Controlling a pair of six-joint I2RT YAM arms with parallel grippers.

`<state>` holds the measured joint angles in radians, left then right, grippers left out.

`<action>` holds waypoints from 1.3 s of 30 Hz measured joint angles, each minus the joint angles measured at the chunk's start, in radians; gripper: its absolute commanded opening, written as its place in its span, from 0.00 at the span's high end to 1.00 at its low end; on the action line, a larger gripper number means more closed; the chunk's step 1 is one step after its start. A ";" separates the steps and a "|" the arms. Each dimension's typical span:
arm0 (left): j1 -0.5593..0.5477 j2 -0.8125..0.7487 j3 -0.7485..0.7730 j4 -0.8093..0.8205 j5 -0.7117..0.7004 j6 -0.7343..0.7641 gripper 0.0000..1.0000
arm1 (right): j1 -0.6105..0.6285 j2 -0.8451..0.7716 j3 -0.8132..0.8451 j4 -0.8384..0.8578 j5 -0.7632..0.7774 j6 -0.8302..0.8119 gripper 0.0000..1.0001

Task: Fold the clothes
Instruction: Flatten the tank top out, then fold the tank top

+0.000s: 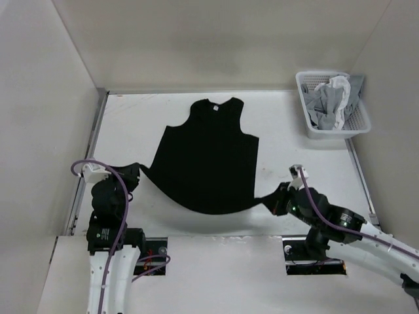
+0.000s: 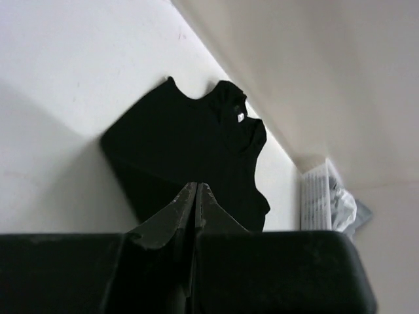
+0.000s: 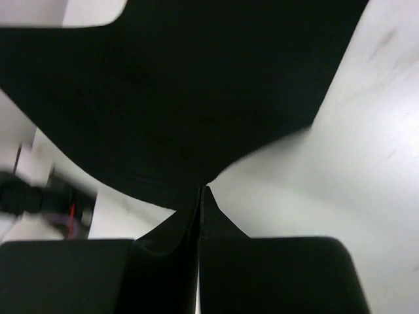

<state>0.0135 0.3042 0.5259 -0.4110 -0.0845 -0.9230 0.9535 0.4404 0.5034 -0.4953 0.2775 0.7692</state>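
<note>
The clothes [image 1: 206, 157], one plain black sleeveless top, lie spread on the white table [image 1: 288, 131] with the neck toward the back wall. The bottom hem is pulled out to both sides and sags between its corners. My left gripper [image 1: 134, 172] is shut on the hem's left corner. My right gripper [image 1: 270, 198] is shut on the hem's right corner. In the left wrist view the closed gripper [image 2: 197, 186] points over the clothes [image 2: 190, 144]. In the right wrist view the gripper [image 3: 203, 190] pinches a stretched point of the clothes [image 3: 183, 85].
A white basket [image 1: 337, 133] holding grey and white garments [image 1: 334, 95] stands at the back right corner; the basket [image 2: 317, 196] also shows in the left wrist view. Beige walls enclose the table on the left, back and right. Both arm bases sit at the near edge.
</note>
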 measured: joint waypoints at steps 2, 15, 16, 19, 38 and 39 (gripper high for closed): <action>-0.030 -0.063 0.000 -0.087 -0.005 -0.001 1.00 | 0.119 -0.021 -0.028 -0.055 0.016 0.082 1.00; -0.168 0.020 0.026 -0.204 -0.196 -0.045 1.00 | 0.197 0.228 0.017 -0.135 0.142 0.258 1.00; -0.169 0.105 0.027 -0.133 -0.205 -0.051 1.00 | 0.079 0.275 0.036 -0.076 0.122 0.207 1.00; -0.163 0.412 0.062 0.077 -0.222 -0.062 1.00 | -0.227 0.431 0.101 0.104 0.030 0.077 1.00; -0.094 1.782 1.120 0.435 -0.170 -0.019 0.66 | -0.792 1.687 1.313 0.335 -0.336 -0.159 0.50; -0.089 1.778 1.089 0.431 -0.168 -0.018 0.65 | -0.790 1.692 1.300 0.320 -0.333 -0.161 0.50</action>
<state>-0.0750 2.0819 1.6150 0.0196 -0.2523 -0.9405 0.1631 2.1326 1.8030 -0.1749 -0.0555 0.6083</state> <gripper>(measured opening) 0.331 0.482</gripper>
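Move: The tank top hangs by its hem from both hands, its upper part lying ahead on the table. Its left shoulder is about 38 cm ahead of the left hand, 15 right and 20 below; the left armhole corner is 25 ahead, 5 right. From the right hand, the right shoulder is roughly 47 cm ahead, 9 left and 14 below; the right armhole corner is 29 ahead, 2 right, and the white basket 45 ahead, 34 right. The hem, still pinched at its two corners, is first drawn back and down, some 5 cm by the left hand and 9 by the right, then swung quickly forward, over 40 cm on the left and over 50 on the right, across the lying upper part towards the shoulders. The right hand climbs on the way and turns clockwise; at the far end both sink and open, letting go of the hem. ##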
